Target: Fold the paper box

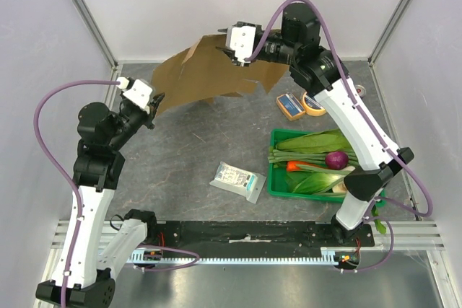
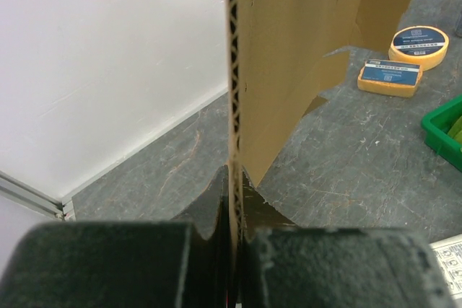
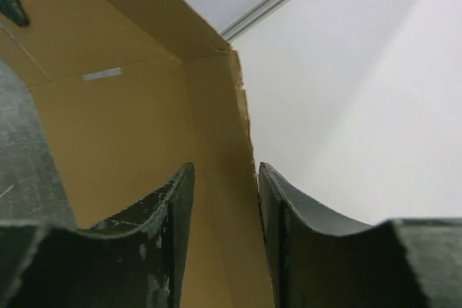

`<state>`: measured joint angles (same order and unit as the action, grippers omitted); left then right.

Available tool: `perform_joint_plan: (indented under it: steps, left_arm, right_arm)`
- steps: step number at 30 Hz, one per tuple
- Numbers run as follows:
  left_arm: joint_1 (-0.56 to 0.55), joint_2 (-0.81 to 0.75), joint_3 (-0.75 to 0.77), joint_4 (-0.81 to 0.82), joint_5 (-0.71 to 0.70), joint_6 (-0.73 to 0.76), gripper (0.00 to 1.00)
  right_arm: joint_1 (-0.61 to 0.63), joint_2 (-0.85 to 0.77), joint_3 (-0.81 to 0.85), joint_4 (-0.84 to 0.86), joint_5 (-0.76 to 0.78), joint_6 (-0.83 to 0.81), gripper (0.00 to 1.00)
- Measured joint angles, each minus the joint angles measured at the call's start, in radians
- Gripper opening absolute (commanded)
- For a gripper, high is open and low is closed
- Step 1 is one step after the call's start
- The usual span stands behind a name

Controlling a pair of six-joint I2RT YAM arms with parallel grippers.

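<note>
The paper box (image 1: 209,73) is a large brown cardboard sheet with flaps, raised off the table at the back. My left gripper (image 1: 156,103) holds its lower left corner. In the left wrist view the corrugated edge (image 2: 232,70) runs straight up from between my left gripper's (image 2: 234,178) jaws, which are shut on it. My right gripper (image 1: 232,54) is at the box's top edge. In the right wrist view its two fingers straddle a flap (image 3: 216,128) of the box; the flap's edge lies against the right finger (image 3: 278,207). A gap is left beside the left finger, so the right gripper (image 3: 224,178) is open.
A green crate (image 1: 278,178) of vegetables stands at the right. A white-and-blue packet (image 1: 237,180) lies in the middle. A yellow sponge (image 1: 290,106) and a tape roll (image 1: 314,104) sit right of the box. White walls close the back and sides.
</note>
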<state>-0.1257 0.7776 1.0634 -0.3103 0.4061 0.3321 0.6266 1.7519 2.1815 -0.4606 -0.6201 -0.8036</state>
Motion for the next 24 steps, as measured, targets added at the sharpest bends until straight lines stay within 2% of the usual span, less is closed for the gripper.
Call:
perform_joint_plan:
  steps: [2, 4, 6, 13, 16, 17, 20, 24]
  left_arm:
    - [0.000, 0.000, 0.000, 0.000, 0.000, 0.000, 0.02]
    - [0.000, -0.002, 0.000, -0.002, -0.003, 0.001, 0.02]
    - [0.000, -0.008, 0.000, -0.003, -0.013, 0.000, 0.02]
    - [0.002, -0.071, 0.028, -0.048, -0.117, 0.003, 0.06]
    - [0.002, -0.110, 0.057, -0.058, -0.164, 0.010, 0.21]
    - [0.002, -0.125, 0.071, -0.056, -0.179, 0.012, 0.32]
    - [0.002, -0.164, 0.118, -0.026, -0.227, 0.010, 0.46]
    - [0.001, -0.183, 0.245, -0.024, -0.314, -0.032, 0.52]
  right_arm:
    - [0.003, -0.015, -0.023, -0.004, -0.012, 0.011, 0.35]
    - [0.006, -0.030, -0.048, -0.001, -0.017, 0.032, 0.23]
    - [0.010, -0.047, -0.078, 0.008, -0.026, 0.059, 0.00]
    - [0.047, -0.131, -0.261, 0.228, -0.025, 0.256, 0.00]
    - [0.059, -0.153, -0.306, 0.349, -0.020, 0.375, 0.00]
    - [0.064, -0.154, -0.307, 0.387, -0.019, 0.431, 0.00]
    - [0.072, -0.154, -0.307, 0.468, -0.017, 0.589, 0.00]
    - [0.069, -0.154, -0.301, 0.528, 0.021, 0.790, 0.00]
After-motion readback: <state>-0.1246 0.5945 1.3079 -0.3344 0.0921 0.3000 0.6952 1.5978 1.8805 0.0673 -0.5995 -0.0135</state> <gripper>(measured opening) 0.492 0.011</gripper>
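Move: The left hand already pinches the paper box's near-left edge; the board's middle lies about 6 cm ahead, 14 cm to its right and 4 cm higher. The right hand has its half-open fingers astride the far edge, the middle some 7 cm below, 2 cm back and 1 cm left. From the right hand, the orange-blue box sits about 8 cm ahead, 19 cm right and 47 cm down; from the left, the white packet is roughly 11 cm back, 18 cm right, 38 cm down. Drawing back about 6 cm, the right hand shuts its fingers on the board's far edge, dips a little, then rises to some 5 cm above its start while its fingers tilt up and the wrist rolls. Still gripping, the left hand starts back and left, then opens to half and climbs away up, back and left, about 18 cm in all, its fingers tipping upward. ##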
